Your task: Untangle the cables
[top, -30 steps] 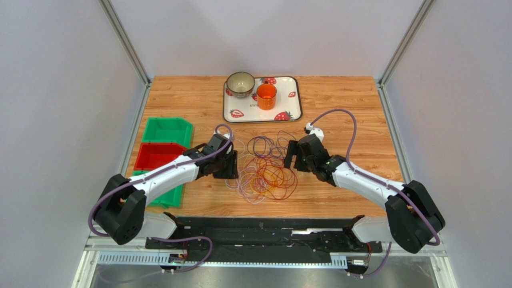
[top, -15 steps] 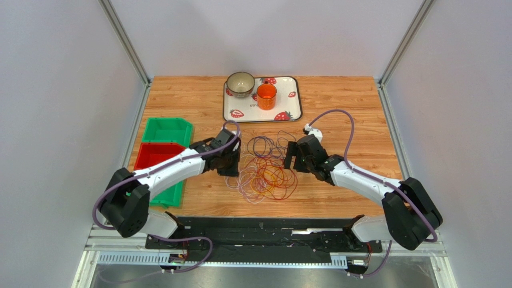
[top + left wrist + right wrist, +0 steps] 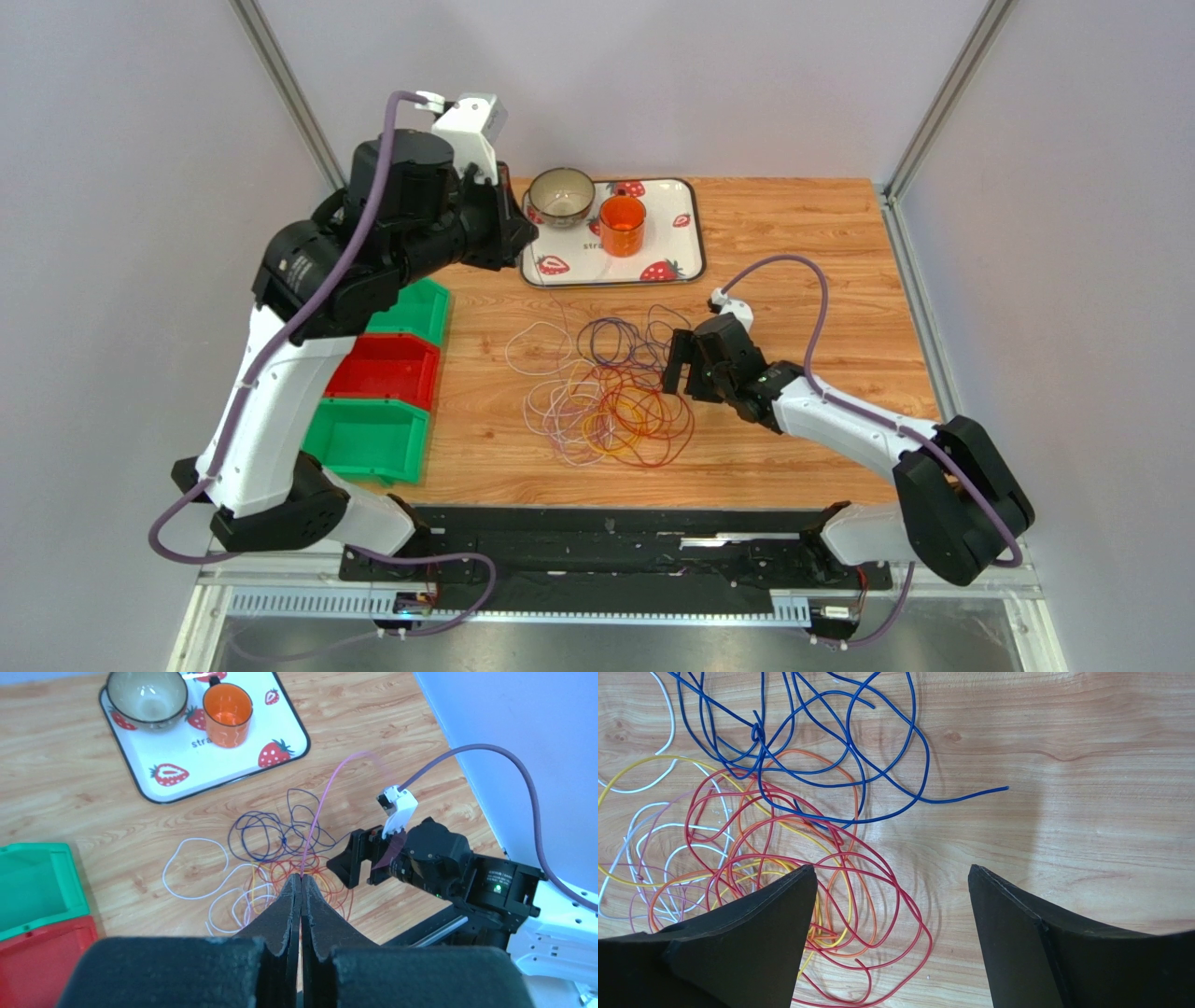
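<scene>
The cables point(image 3: 610, 399) lie in a loose tangle of red, orange, yellow, white and purple loops mid-table. My left gripper point(image 3: 302, 876) is raised high above the table's back left point(image 3: 508, 235) and shut on a thin pink cable point(image 3: 324, 798), which arcs up from the fingertips. My right gripper point(image 3: 676, 367) sits low at the tangle's right edge, open, with red cable loops point(image 3: 878, 882) on the wood between its fingers point(image 3: 892, 871). Blue cable loops point(image 3: 829, 756) lie just beyond it.
A strawberry-print tray point(image 3: 671, 263) at the back holds a bowl point(image 3: 561, 196) and an orange cup point(image 3: 622, 224). Green bins point(image 3: 368, 437) and a red bin point(image 3: 379, 367) line the left edge under the raised left arm.
The left gripper closed at the tangle's left side, then the arm swung up with the pink cable. White loops now spread left of the pile. The right arm stayed put.
</scene>
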### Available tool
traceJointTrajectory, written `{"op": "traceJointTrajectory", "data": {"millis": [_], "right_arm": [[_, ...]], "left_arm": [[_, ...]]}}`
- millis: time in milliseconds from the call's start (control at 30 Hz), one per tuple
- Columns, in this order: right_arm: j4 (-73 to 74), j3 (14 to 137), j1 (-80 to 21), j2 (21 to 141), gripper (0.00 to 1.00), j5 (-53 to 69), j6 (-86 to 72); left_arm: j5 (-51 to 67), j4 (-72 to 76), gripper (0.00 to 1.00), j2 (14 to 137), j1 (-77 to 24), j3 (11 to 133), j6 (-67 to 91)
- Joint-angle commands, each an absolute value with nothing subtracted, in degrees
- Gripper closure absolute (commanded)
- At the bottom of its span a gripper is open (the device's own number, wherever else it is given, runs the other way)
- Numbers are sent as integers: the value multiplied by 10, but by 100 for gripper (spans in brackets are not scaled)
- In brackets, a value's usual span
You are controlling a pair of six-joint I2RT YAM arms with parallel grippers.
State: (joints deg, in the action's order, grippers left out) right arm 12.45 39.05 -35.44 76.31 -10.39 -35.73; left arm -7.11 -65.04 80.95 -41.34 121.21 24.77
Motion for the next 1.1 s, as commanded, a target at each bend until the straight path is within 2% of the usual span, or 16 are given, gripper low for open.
{"op": "traceJointTrajectory", "data": {"millis": [0,100,167,233,300,333,400,467,600,700,1067], "right_arm": [[92,390,-352,742,16,-109,-352],[90,388,-352,739,17,-108,-352],[87,388,-352,738,17,-106,-352],[86,388,-352,739,16,-102,-349],[83,387,-353,738,17,-97,-347],[79,384,-352,735,17,-92,-345],[51,363,-352,707,17,-67,-337],[15,345,-354,676,18,-27,-312],[-15,335,-369,613,16,75,-274],[-11,366,-389,620,17,117,-243],[-25,533,-498,803,20,122,-192]], "left_arm": [[-105,-783,100,845,-427,1328,209],[-98,-782,100,850,-427,1388,193],[-78,-780,100,864,-427,1480,169],[-54,-737,100,856,-427,1506,153],[-29,-641,100,806,-428,1448,141],[-7,-604,100,783,-427,1371,136],[-4,-514,100,720,-428,1297,136],[-14,-486,100,685,-428,1228,141],[-10,-490,100,674,-428,1211,135],[-11,-495,100,669,-427,1212,134],[-33,-493,100,632,-428,1167,127]]}}
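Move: The pink cable's coils, one strand of which the left fingers already hold, lie on the table some 7 cm back, 5 cm right of and 41 cm below the left hand. The red bin is 25 cm to that hand's left and 3 cm ahead, about as far down. From the right hand the pink coils are about 15 cm left, 3 cm back and 3 cm below; the red coils 6 cm left and 3 cm back, the blue ones 8 cm left and 8 cm ahead. The pink strand stays pinched in the shut left fingers as that hand draws it up another 11 cm or so, also back and a little left, away from the coils, its fingers tipping upward, then eases to a near stop. The right hand, after waiting, sweeps left about 14 cm while climbing 10 cm, drifting back over the red coils towards above the pink ones, turning counter-clockwise with fingers open. ##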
